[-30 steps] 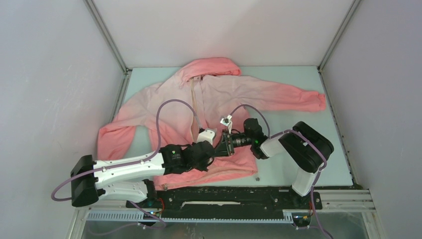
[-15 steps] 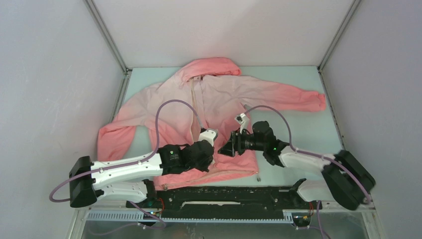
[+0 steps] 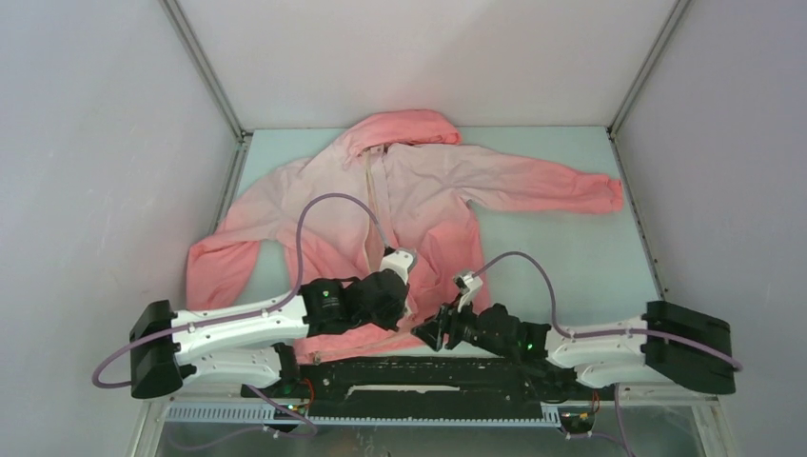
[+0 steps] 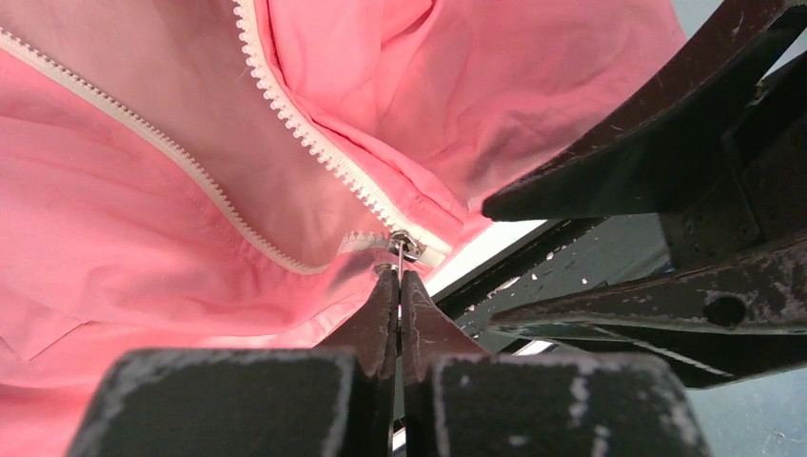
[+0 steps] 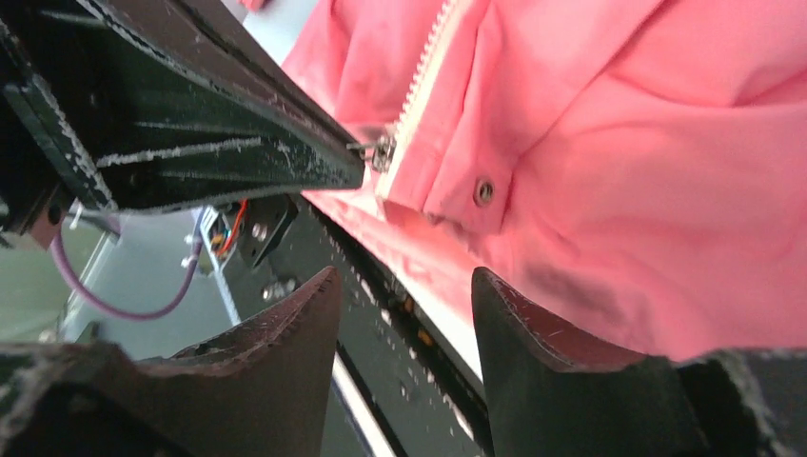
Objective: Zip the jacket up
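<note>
The pink jacket [image 3: 419, 195] lies flat on the table, hood at the far side, its whitish zipper [image 4: 285, 114] open with both tooth rows spread apart. My left gripper [image 3: 407, 312] is at the hem; in the left wrist view it [image 4: 398, 274] is shut on the metal zipper pull [image 4: 403, 246] at the zipper's bottom end. My right gripper [image 3: 428, 333] is open just right of it at the hem's near edge. In the right wrist view its fingers [image 5: 404, 290] straddle empty space below the hem, and the slider [image 5: 382, 152] shows beside the left gripper's fingers [image 5: 238, 124].
The black front rail [image 3: 428, 367] runs directly under the hem and both grippers. A metal snap [image 5: 484, 190] sits on the hem beside the zipper end. The jacket's sleeves [image 3: 571, 190] spread left and right. Grey walls enclose the table on three sides.
My right arm has swung from over the jacket's lower front down to the near edge and now lies low along the rail. My left gripper has barely moved.
</note>
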You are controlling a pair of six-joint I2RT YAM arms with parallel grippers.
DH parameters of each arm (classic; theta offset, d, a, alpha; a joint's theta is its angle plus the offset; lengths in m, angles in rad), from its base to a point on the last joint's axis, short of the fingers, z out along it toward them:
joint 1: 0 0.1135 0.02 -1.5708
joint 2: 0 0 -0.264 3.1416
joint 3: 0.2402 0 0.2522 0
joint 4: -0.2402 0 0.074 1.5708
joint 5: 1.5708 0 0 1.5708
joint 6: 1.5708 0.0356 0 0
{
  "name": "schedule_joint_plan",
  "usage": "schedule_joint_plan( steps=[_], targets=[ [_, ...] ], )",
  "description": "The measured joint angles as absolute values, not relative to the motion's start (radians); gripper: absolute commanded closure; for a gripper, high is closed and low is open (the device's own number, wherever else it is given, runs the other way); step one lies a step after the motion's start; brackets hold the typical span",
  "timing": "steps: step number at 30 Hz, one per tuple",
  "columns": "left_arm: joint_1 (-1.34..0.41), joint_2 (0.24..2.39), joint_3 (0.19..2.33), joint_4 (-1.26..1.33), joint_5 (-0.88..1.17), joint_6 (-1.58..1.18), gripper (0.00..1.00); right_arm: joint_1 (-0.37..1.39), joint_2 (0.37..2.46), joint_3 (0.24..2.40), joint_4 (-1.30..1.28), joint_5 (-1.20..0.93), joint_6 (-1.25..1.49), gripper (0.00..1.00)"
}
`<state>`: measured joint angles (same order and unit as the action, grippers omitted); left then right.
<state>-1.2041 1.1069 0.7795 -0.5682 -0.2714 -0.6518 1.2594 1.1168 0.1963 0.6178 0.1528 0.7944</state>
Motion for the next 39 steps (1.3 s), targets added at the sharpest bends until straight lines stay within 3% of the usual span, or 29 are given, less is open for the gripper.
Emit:
schedule_joint_plan(
  steps=[10,16,31,39],
  targets=[
    [-1.204,1.077,0.758,-0.563,-0.255,-0.645,1.0,1.422,1.574,0.184,1.213,0.419,0.762,0.6],
    [-1.204,1.061,0.748,-0.562,-0.255,-0.645,1.0,1.43,1.647,0.185,1.375,0.479,0.76,0.59],
    [-1.204,1.048,0.744,-0.562,-0.255,-0.627,1.0,1.443,1.75,0.241,1.456,0.528,0.778,0.72],
    [-1.203,1.044,0.738,-0.559,-0.254,-0.626,1.0,1.446,1.776,0.251,1.462,0.547,0.787,0.66]
  ],
)
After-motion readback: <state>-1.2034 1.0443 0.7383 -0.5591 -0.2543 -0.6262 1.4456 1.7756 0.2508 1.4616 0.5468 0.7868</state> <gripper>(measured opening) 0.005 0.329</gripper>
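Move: For the right hand, the zip's bottom end lies about 6 cm to the left and 2 cm ahead, roughly a centimetre higher. The slider, its pull already pinched by the left fingers, is some 1 cm farther left and 1 cm farther out than that end; the hem eyelet is about 5 cm ahead and 4 cm left of the right hand. From the left hand, the bottom end is about 2 cm to the right, level fore and aft and about 1 cm lower. Leftward, quick at first and then creeping, the right hand goes about 5 cm with a little forward drift to the zip's bottom end, tipping its fingertips up and swinging slightly clockwise. Its open fingers narrow by nearly half without shutting and come around that end, one reaching under the hem corner. The left hand stays nearly put, keeping its pinch on the zip pull. ##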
